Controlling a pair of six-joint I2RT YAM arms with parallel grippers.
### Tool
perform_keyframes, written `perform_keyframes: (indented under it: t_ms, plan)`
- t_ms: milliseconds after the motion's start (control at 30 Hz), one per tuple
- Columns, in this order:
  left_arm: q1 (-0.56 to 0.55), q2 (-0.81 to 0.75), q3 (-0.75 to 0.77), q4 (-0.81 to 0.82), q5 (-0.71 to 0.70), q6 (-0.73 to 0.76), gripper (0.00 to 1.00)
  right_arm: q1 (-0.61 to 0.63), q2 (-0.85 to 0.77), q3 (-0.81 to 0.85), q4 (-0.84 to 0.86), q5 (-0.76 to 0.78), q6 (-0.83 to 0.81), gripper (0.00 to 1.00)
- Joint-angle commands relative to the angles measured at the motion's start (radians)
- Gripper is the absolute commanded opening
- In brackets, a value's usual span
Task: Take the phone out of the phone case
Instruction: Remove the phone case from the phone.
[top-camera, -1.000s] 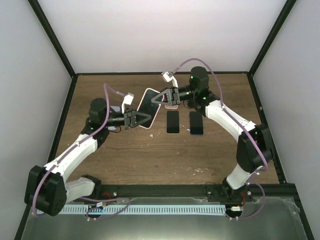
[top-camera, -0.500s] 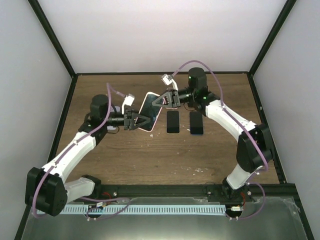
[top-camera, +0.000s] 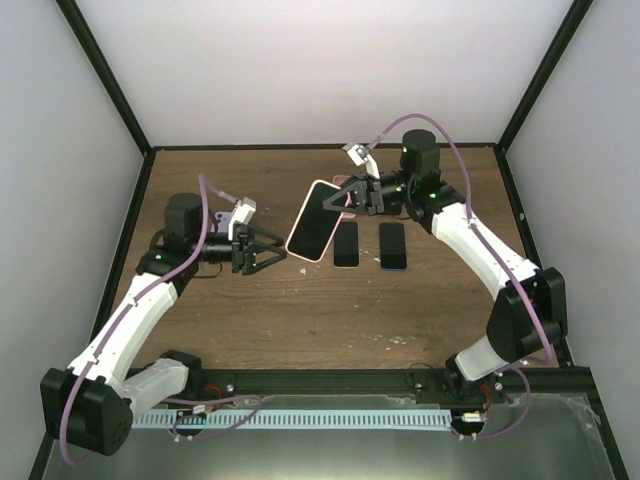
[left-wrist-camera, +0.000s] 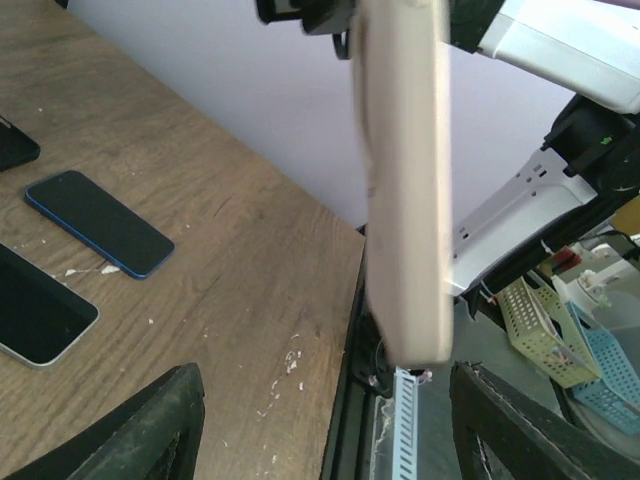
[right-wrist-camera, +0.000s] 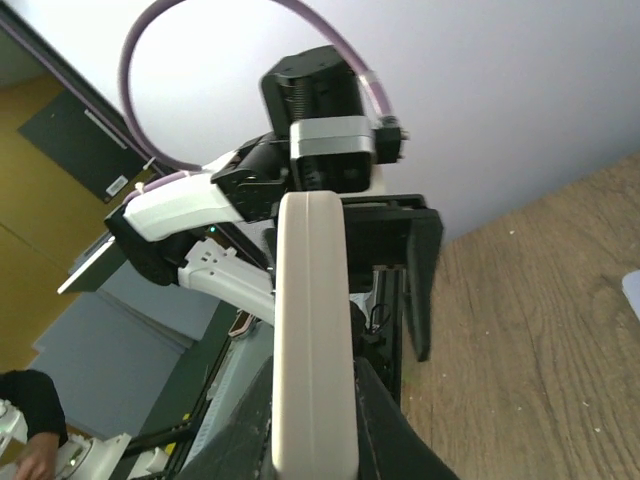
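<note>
The phone in its pale pink phone case (top-camera: 312, 220) hangs tilted above the table, dark screen up. My right gripper (top-camera: 333, 203) is shut on its far end; in the right wrist view the case's edge (right-wrist-camera: 315, 330) runs up between the two black fingers (right-wrist-camera: 238, 440). My left gripper (top-camera: 275, 254) stands open to the left of the phone, apart from it. In the left wrist view the case (left-wrist-camera: 405, 180) hangs on edge ahead of the spread fingers (left-wrist-camera: 130, 430), with nothing between them.
Two more phones lie flat on the wooden table just right of the held one: a black one (top-camera: 345, 243) and a blue-edged one (top-camera: 393, 245), the latter also in the left wrist view (left-wrist-camera: 100, 222). Black frame rails border the table.
My left gripper has let go of the phone, opened and drawn back to the left. The right gripper has closed on the phone and carried it slightly right.
</note>
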Motion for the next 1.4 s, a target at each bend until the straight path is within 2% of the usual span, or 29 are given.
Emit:
perform_keyframes:
  t_ms: [0, 167, 267, 333, 500, 967, 1367]
  plan:
    - [0.003, -0.006, -0.031, 0.029, 0.001, -0.016, 0.66, 0.002, -0.059, 0.001, -0.019, -0.056, -0.040, 0.01]
    - [0.004, -0.004, -0.035, 0.051, -0.012, -0.026, 0.64, 0.002, -0.071, -0.010, -0.023, -0.050, -0.041, 0.01]
    - [0.003, -0.024, -0.060, 0.114, 0.086, -0.042, 0.65, 0.002, -0.069, -0.017, -0.028, -0.035, -0.044, 0.01]
    - [0.002, -0.035, -0.093, 0.205, 0.116, -0.120, 0.67, 0.003, -0.069, -0.020, -0.040, -0.023, -0.052, 0.01]
    - [0.000, -0.029, -0.106, 0.264, 0.119, -0.159, 0.66, 0.002, -0.083, -0.042, -0.042, -0.012, -0.056, 0.01]
    - [-0.039, 0.021, -0.087, 0.211, 0.031, -0.098, 0.63, 0.002, -0.092, -0.055, -0.035, -0.013, -0.054, 0.01]
    - [0.010, 0.024, -0.117, 0.204, -0.090, -0.110, 0.47, 0.003, -0.131, -0.089, 0.016, -0.078, -0.018, 0.01]
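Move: The beige-cased phone, screen up, has its middle about 8 cm right of the left hand, 4 cm ahead and 4 cm higher. The right hand holds its far right edge, that middle being about 4 cm to this hand's left, 2 cm back and 3 cm lower. On the table some 34 cm below the right hand lie a bare phone, about 9 cm ahead and 4 cm right, and a blue-edged phone, 8 cm ahead and 18 cm right. Sinking about 2 cm in small hesitant steps, the left hand edges back and right by about a centimetre, then forward again at the near-left corner of the case. Its fingers narrow from wide to about half open, until one finger seems to touch the case's end. The right hand keeps its pinch on the far edge, easing back 1 cm and, after a brief rise, down 1.5 cm. ##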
